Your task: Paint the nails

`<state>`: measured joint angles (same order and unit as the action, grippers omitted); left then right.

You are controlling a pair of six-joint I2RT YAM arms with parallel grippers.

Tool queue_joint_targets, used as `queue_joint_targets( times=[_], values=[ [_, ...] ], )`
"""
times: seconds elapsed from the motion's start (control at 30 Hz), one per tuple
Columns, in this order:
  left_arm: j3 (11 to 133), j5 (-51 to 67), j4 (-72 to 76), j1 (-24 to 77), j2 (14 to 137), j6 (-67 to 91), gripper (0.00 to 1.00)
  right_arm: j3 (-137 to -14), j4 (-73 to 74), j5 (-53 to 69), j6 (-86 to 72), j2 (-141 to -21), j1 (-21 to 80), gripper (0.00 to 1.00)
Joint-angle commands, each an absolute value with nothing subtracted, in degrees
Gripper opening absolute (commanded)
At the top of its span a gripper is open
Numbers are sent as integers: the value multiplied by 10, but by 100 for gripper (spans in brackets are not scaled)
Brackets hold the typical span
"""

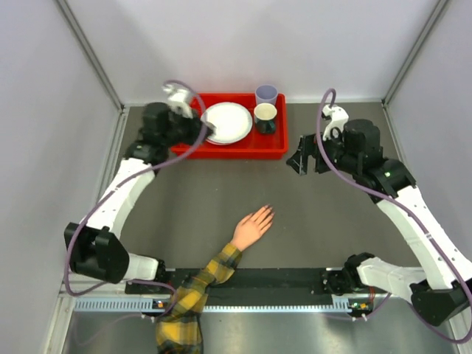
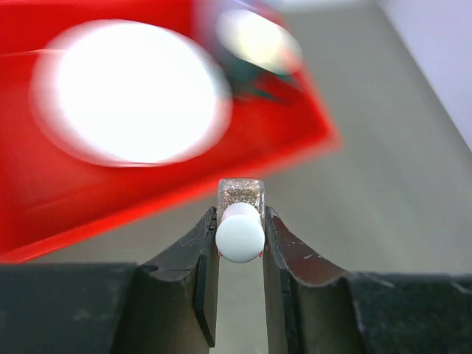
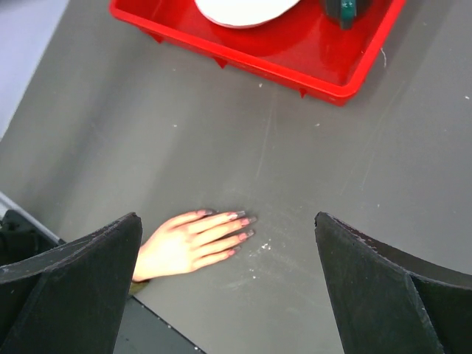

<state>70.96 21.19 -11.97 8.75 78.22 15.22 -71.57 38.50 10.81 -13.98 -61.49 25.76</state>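
A pale peach mannequin hand [image 1: 252, 226] lies flat on the grey table, its arm in a yellow-and-black plaid sleeve [image 1: 199, 284]. Its nails [image 3: 242, 221] point toward the red tray and look dark at the tips. My left gripper [image 2: 240, 225] is shut on a small clear glittery bottle [image 2: 240, 193] with a white round cap [image 2: 240, 232], held above the table near the tray's front edge. In the top view this gripper [image 1: 209, 131] hides the bottle. My right gripper [image 3: 227, 218] hangs open high above the hand, nothing between its fingers [image 3: 88, 273].
A red tray [image 1: 243, 151] at the back holds a white plate [image 1: 226, 122], a lavender cup [image 1: 266, 94] and a dark green cup [image 1: 265, 116]. White walls close in the table. A black rail [image 1: 280, 279] runs along the near edge.
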Motion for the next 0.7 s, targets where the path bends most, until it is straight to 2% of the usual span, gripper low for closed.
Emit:
queue_joint_targets(
  times=[0.0, 0.17, 0.33, 0.47, 0.67],
  values=[
    [672, 335, -140, 212, 779, 51, 0, -697, 365, 129, -141, -566, 261, 99],
    [680, 378, -150, 303, 835, 4, 0, -656, 383, 78, -152, -515, 262, 99],
    [719, 324, -131, 365, 953, -8, 0, -631, 400, 9, -174, -462, 262, 99],
    [795, 210, -133, 421, 1044, -12, 0, -634, 413, -17, -180, -420, 263, 99],
    [806, 228, -53, 453, 1126, -46, 0, -636, 431, -47, -178, -379, 261, 99]
  ],
)
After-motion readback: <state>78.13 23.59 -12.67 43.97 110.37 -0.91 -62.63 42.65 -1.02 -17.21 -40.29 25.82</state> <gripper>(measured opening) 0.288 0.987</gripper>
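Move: The painted nails lie some 20 cm back and 24 cm to the right of the left hand, which already holds the white-capped glitter polish, and about 25 cm below it. At a similar depth, the white plate is about 13 cm ahead and 14 cm right of that hand; the dark mug is some 15 cm ahead and 29 cm right. From the empty right hand the nails are roughly 6 cm back, 8 cm left and 26 cm down. Rightward and down, the left hand sweeps about 25 cm across and 20 cm lower, also drawing back some 10 cm, from near the plate towards the nails; the backward part comes first, most of the drop later. It swings clockwise about 45 degrees and keeps the polish gripped. The right hand, open and empty, withdraws some 8 cm back and right, turning slightly clockwise. ##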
